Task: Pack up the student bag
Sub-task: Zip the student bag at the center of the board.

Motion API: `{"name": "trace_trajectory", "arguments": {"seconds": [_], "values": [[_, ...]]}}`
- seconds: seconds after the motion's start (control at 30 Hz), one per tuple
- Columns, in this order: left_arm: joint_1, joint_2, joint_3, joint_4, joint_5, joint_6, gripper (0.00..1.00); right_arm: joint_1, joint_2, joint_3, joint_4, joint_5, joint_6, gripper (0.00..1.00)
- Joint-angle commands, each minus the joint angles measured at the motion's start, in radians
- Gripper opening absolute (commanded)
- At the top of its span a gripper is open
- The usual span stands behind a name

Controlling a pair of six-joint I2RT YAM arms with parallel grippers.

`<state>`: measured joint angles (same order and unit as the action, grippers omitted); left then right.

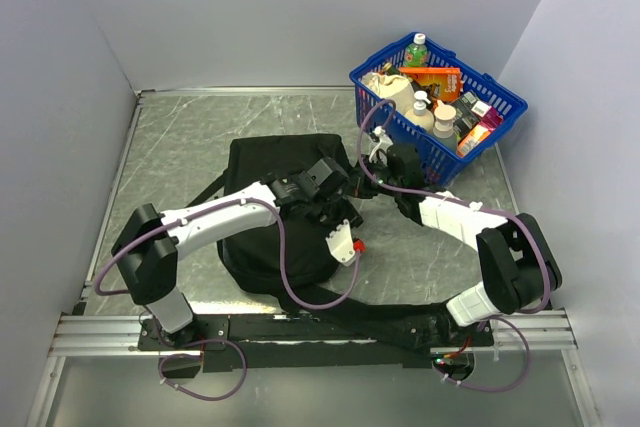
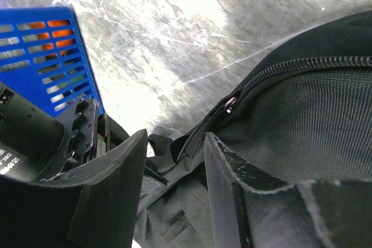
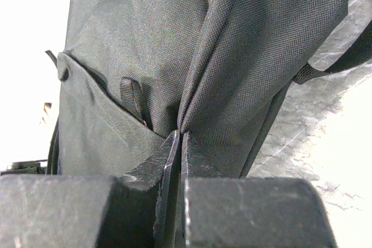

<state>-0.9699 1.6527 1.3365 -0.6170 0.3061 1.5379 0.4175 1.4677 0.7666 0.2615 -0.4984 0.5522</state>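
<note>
The student bag [image 1: 265, 212] is a black fabric backpack lying in the middle of the table, its straps trailing toward the near edge. My right gripper [image 3: 180, 135] is shut on a raised fold of the bag's fabric [image 3: 244, 45] at its right side; in the top view this gripper [image 1: 360, 183] sits at the bag's right edge. My left gripper [image 2: 174, 137] hovers over the same end of the bag [image 2: 302, 120], jaws apart, with strap webbing and fabric showing between the fingers [image 2: 116, 190]. A closed zipper [image 2: 290, 65] with its pull [image 2: 229, 104] runs just beyond it.
A blue plastic mesh basket [image 1: 497, 87] holding bottles and packets stands at the back right, close to the right gripper; its wall [image 2: 46, 56] also shows in the left wrist view. Grey walls enclose the table on three sides.
</note>
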Motion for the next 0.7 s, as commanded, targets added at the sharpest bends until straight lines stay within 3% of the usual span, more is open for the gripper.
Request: {"name": "trace_trajectory", "arguments": {"seconds": [0.0,0.2,0.4,0.53,0.67], "values": [[-0.009,0.032,0.043,-0.067,0.001,0.048,0.50,0.026,-0.073,0.020,0.058,-0.072,0.000,0.00],[-0.015,0.100,0.084,-0.184,-0.056,0.073,0.47,0.037,-0.099,0.037,0.025,-0.055,-0.021,0.00],[-0.013,0.173,0.182,-0.227,-0.061,0.001,0.26,0.053,-0.124,0.045,0.004,-0.040,-0.037,0.00],[-0.009,0.136,0.130,-0.142,-0.036,0.005,0.05,0.061,-0.129,0.042,-0.004,-0.032,-0.044,0.00],[-0.004,0.041,0.020,-0.057,-0.044,0.024,0.01,0.061,-0.122,0.045,-0.008,-0.034,-0.047,0.00]]}}
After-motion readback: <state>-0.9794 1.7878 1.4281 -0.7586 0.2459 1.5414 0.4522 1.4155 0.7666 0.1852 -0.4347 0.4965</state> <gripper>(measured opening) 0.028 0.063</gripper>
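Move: The zip pull on the student bag's right-hand edge lies below the open left hand, about 5 cm down, 1 cm back and 1 cm to the right. From that hand the bag's middle is some 13 cm to the left, level fore and aft and 8 cm down; the blue basket stands about 27 cm ahead and 25 cm right. The right hand, already pinching the bag, has the pull roughly 7 cm behind it and slightly lower. The left hand sinks about 4 cm to the bag's edge by the zip pull, swinging its fingers some 10 degrees nearer to straight down, then closes them from half open to shut on the cloth just beside the pull. Meanwhile the right hand keeps its pinch on the bag and eases back about 1 cm, towards the pull. ##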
